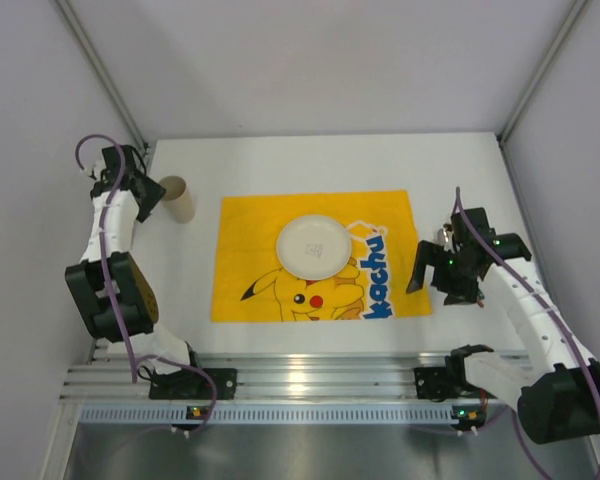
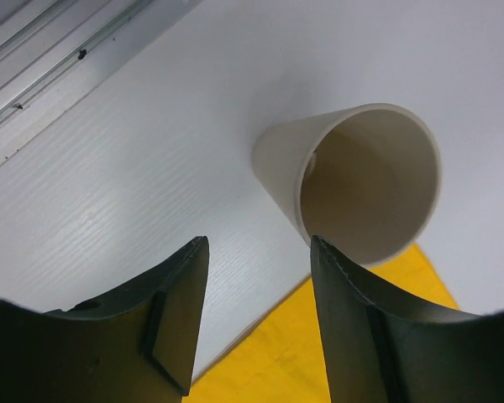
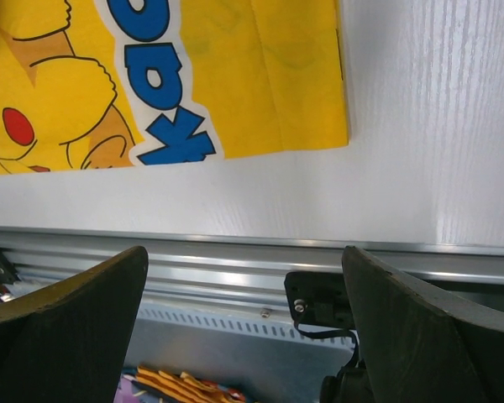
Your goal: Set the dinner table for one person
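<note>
The white dinner table (image 1: pixel 310 160) carries a yellow Pikachu mat (image 1: pixel 320 255) with a white plate (image 1: pixel 313 247) on its middle. A beige paper cup (image 1: pixel 180 200) stands on the bare table off the mat's far left corner. My left gripper (image 1: pixel 154 195) hangs just left of it. In the left wrist view I look into the cup (image 2: pixel 361 180). It sits past the right fingertip, and the left gripper (image 2: pixel 259 243) is open with nothing between its fingers. My right gripper (image 1: pixel 438 280) is wide open and empty to the right of the mat. The right gripper (image 3: pixel 244 252) points toward the table's near edge.
Aluminium rails (image 1: pixel 300 375) run along the near edge, where both arm bases are bolted. A rail (image 2: pixel 34 75) also borders the table beside the cup. White walls close in both sides. Colourful items (image 3: pixel 176 386) lie below the near edge.
</note>
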`<action>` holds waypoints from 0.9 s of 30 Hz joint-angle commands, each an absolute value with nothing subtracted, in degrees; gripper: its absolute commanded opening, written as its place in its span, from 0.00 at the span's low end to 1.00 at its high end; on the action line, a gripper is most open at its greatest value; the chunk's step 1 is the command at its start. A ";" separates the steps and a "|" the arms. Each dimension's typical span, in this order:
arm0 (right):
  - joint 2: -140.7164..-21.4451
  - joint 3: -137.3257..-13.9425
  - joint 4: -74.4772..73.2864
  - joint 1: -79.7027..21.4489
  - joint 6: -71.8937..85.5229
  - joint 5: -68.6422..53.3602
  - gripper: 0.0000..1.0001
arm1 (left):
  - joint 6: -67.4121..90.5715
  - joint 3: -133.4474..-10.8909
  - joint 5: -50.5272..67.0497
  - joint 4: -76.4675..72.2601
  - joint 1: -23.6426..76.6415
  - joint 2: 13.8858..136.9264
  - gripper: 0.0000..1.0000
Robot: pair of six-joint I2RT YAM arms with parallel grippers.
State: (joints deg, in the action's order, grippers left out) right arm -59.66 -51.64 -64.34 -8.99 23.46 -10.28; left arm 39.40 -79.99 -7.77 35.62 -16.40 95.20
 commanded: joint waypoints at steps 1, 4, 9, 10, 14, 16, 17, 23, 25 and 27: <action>-60.38 -53.00 -62.40 -9.14 22.68 -9.58 1.00 | 40.16 -78.49 -6.95 29.36 -16.96 90.17 0.57; -61.08 -53.00 -62.05 -9.23 22.59 -9.84 1.00 | 40.95 -78.40 -5.54 27.69 -17.31 91.49 0.56; -61.44 -53.00 -61.96 -9.14 22.41 -9.67 1.00 | 41.75 -79.62 -4.92 26.45 -17.31 94.03 0.55; -61.52 -53.00 -61.96 -9.14 22.33 -9.75 1.00 | 41.57 -79.89 -5.01 26.72 -17.31 94.83 0.55; -62.05 -53.09 -61.96 -9.14 22.24 -9.58 1.00 | 41.40 -80.77 -3.70 25.84 -17.31 99.39 0.55; -62.40 -53.09 -61.79 -9.14 22.15 -9.58 1.00 | 41.83 -81.12 -2.64 25.75 -17.31 102.21 0.47; -62.49 -53.09 -61.87 -9.23 22.06 -9.58 1.00 | 41.84 -81.38 -2.29 25.93 -17.31 103.00 0.42; -62.49 -53.87 -62.40 -9.23 22.15 -9.05 1.00 | 43.95 -80.78 2.37 25.23 -16.53 103.02 0.00; -63.10 -55.89 -63.54 -9.14 22.06 -8.97 1.00 | 42.63 -80.25 3.51 25.31 -15.47 99.86 0.00; -64.24 -61.85 -64.07 -9.32 22.50 -10.36 1.00 | 40.01 -80.42 5.35 26.28 -12.32 96.79 0.00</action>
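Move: The cup stands about 5 cm ahead of the left hand and 4 cm to its right, its middle some 9 cm lower. The plate lies about 38 cm to that hand's right and 4 cm back, roughly 15 cm below, on the yellow placemat, whose middle is some 39 cm right and 6 cm back. From the idle right hand the cup is about 26 cm ahead, 62 cm left and 7 cm lower. Forward about 4 cm in all, the left hand first rises some 2.5 cm, then dips about 8 cm to the cup's rim. The half-open fingers shut there and pinch the wall on the cup's near-left side, one finger inside and one outside, then carry it about 2 cm right and slightly up as the hand's left side rolls down nearly 10 degrees. ##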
